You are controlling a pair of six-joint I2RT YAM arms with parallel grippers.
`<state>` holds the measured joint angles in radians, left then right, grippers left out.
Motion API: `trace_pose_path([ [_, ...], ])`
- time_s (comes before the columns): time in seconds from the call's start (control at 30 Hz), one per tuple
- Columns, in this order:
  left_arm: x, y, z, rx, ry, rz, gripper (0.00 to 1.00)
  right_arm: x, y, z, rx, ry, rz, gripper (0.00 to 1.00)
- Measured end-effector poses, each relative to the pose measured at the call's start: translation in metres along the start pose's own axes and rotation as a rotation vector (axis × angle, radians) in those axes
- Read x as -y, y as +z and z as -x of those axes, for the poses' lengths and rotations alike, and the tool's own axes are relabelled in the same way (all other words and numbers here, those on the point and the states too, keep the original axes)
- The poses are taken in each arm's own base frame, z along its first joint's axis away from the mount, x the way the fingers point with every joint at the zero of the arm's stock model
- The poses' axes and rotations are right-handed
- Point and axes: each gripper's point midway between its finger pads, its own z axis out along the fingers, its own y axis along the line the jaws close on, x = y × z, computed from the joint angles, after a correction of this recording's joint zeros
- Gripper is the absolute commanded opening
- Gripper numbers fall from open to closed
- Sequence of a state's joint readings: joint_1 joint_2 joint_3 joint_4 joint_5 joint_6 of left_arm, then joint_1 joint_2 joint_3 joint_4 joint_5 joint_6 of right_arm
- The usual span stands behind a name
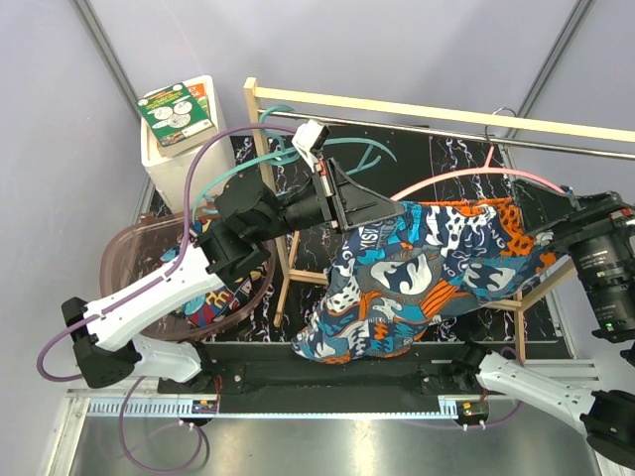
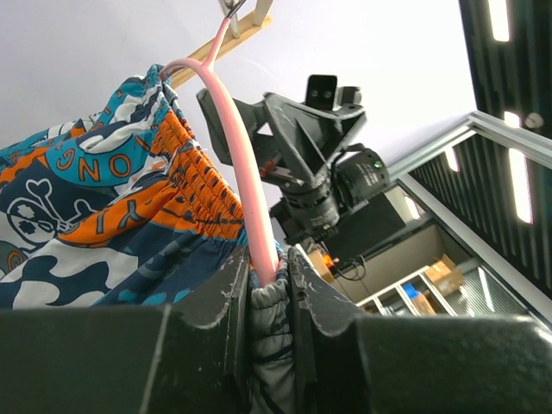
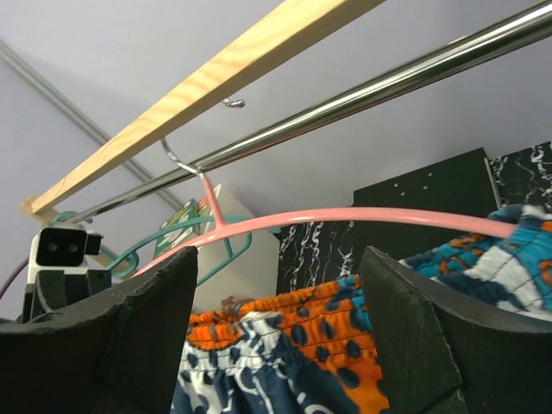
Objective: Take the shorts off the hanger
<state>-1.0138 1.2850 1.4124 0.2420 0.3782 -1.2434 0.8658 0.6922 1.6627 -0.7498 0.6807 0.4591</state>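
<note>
The teal, orange and white shorts (image 1: 427,268) hang on a pink hanger (image 1: 466,177) from the metal rod (image 1: 446,129). My left gripper (image 2: 269,297) is shut on the hanger's left end (image 2: 237,147), with bunched shorts fabric (image 2: 103,207) pinched between the jaws. My right gripper (image 3: 276,328) is open at the right end of the waistband (image 3: 302,336). The hanger bar (image 3: 345,220) runs across above its fingers without touching them. In the top view that gripper (image 1: 556,233) sits at the shorts' right edge. A second printed pair of shorts (image 1: 210,305) lies in a tub.
A wooden rack frame (image 1: 397,104) carries the rod, with teal hangers (image 1: 288,149) at its left end. A brown translucent tub (image 1: 129,263) sits at the left, and a white box with a green sheet (image 1: 179,114) stands behind it. The mat (image 1: 456,159) is black marbled.
</note>
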Motion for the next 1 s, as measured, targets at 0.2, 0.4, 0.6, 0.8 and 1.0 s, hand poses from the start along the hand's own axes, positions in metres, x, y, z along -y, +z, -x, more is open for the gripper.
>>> trace_pose_path([
  [0.2,0.006,-0.002,-0.003,-0.041,-0.028,-0.048,0.00,0.014,-0.004,0.016,0.058,-0.012,-0.066,0.81],
  [0.4,0.005,-0.002,-0.005,-0.069,-0.045,-0.063,0.00,0.024,-0.006,0.027,0.096,-0.028,-0.117,0.77],
  [0.6,0.002,-0.004,-0.009,-0.099,-0.039,-0.053,0.00,0.033,-0.010,0.043,0.146,-0.024,-0.179,0.63],
  [0.8,-0.006,-0.008,-0.013,-0.136,0.003,-0.003,0.00,0.029,-0.001,0.046,0.154,-0.048,-0.207,0.59],
  [1.0,0.003,-0.017,-0.012,-0.136,0.036,-0.006,0.00,0.024,0.016,0.032,0.124,-0.117,-0.239,0.55],
])
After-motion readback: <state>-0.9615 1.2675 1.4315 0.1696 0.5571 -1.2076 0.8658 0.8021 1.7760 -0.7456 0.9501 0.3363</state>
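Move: The waistband's right corner, on the pink hanger's right end, lies about 4 cm ahead of the open right hand, 3 cm to its right and 5 cm lower. From that hand the hanger's hook is some 8 cm ahead, 12 cm left and slightly higher; the rail runs straight ahead about 8 cm off, 3 cm up. From the left hand, already pinching hanger and waistband, that corner is roughly 24 cm right, 3 cm ahead and about level. Right hand swings 5 cm right, turning clockwise, then forward-left above the hanger's end, fingers half closing; left keeps pinching. ##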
